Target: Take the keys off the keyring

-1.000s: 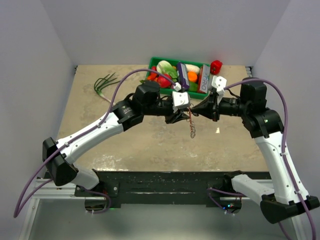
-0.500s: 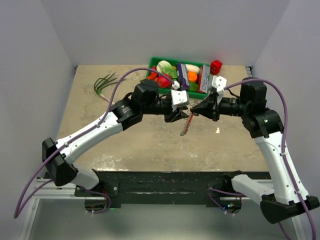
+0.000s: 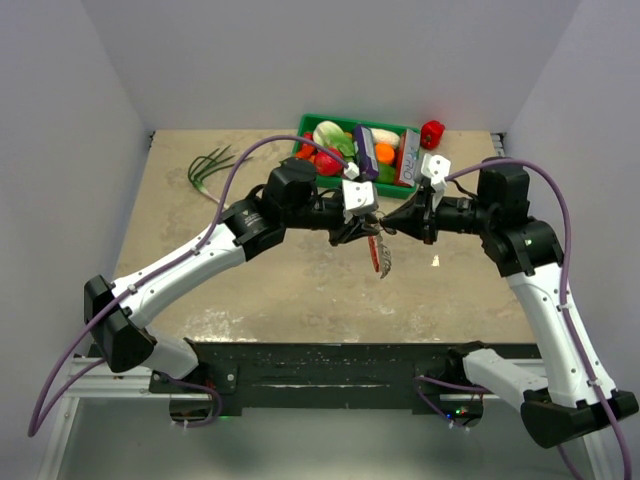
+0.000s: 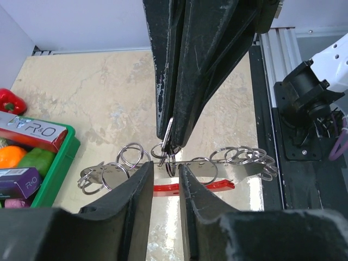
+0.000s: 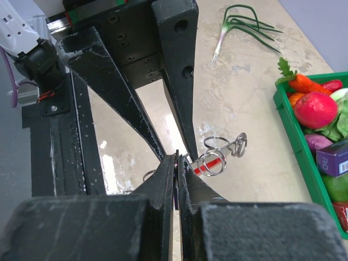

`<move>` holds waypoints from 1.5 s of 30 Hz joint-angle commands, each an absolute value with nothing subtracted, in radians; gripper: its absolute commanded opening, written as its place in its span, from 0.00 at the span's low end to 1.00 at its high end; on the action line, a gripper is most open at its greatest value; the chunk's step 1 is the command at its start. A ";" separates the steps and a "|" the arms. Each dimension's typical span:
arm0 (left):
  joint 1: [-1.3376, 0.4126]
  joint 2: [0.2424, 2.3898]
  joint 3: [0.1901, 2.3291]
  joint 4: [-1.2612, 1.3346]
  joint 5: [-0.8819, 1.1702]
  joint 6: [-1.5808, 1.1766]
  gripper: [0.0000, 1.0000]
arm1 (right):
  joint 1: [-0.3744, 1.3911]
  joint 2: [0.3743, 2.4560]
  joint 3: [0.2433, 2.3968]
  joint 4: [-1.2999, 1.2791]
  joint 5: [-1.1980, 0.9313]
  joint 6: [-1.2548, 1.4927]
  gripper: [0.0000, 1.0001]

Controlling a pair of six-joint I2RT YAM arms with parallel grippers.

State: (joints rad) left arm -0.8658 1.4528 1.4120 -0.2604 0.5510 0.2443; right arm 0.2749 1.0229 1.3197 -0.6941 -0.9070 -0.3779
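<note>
Both grippers meet above the table's middle. My right gripper (image 3: 393,226) (image 5: 178,163) is shut on a thin metal ring (image 4: 168,130), held edge-on between its pads. Below it hangs the keyring bunch (image 3: 383,257): several silvery rings (image 4: 130,156) (image 5: 213,161) along a flat metal strip, with the red tag (image 4: 187,188) (image 5: 209,165) beneath. My left gripper (image 3: 365,229) (image 4: 166,175) faces it from the other side, jaws a narrow gap apart. A small ring sits right at its fingertips (image 4: 142,176), which touch nothing clearly. The right fingers (image 4: 201,60) fill the top of the left wrist view.
A green bin (image 3: 305,128) (image 4: 61,163) (image 5: 296,141) of toy food stands at the back. A red pepper (image 3: 432,133) (image 4: 7,101) lies beside it. Spring onions (image 3: 210,165) (image 5: 244,22) lie at the back left. The black base rail (image 3: 330,365) runs along the near edge.
The hanging bunch swung left, then back to the right under the grippers. The left jaws have narrowed. The right gripper has hardly moved.
</note>
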 commanded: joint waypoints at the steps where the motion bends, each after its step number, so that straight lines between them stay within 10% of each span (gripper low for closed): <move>1: -0.861 1.439 1.451 -0.225 0.584 0.236 0.26 | 0.278 1.002 1.341 -0.652 -0.920 -0.364 0.00; 7: -0.861 1.439 1.439 -0.229 0.594 0.247 0.00 | 0.278 1.003 1.356 -0.657 -0.907 -0.365 0.00; 35: -0.862 1.493 1.500 -0.235 0.482 0.201 0.00 | 0.367 1.057 1.393 -0.784 -0.934 -0.457 0.00; 45: -0.862 1.497 1.505 -0.236 0.506 0.196 0.00 | 0.410 1.120 1.469 -0.897 -1.025 -0.515 0.29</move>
State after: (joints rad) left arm -0.8642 1.4979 1.4532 -0.3000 0.5022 0.2169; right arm 0.3885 1.1179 1.4128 -0.8249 -0.9253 -0.4732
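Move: The small ring on the keyring sits between my left hand's open fingertips, about 1 cm to the right of the hand point and level with it; my right fingertips already pinch it. The keyring's silver-and-red bar hangs some 3 cm below my left hand, about 2 cm back and 2 cm right. The green vegetable crate lies roughly 35 cm ahead, in line sideways and some 30 cm lower. I shut my left fingers on the small ring while my right hand still pinches it, then ease the left about 1 cm forward and, at the end, 1 cm down. Late on, my right hand moves some 2.5 cm left and nearly 2 cm back, sinking slightly and turning about 10 degrees counter-clockwise, as its fingers open a quarter of the way and let go. ##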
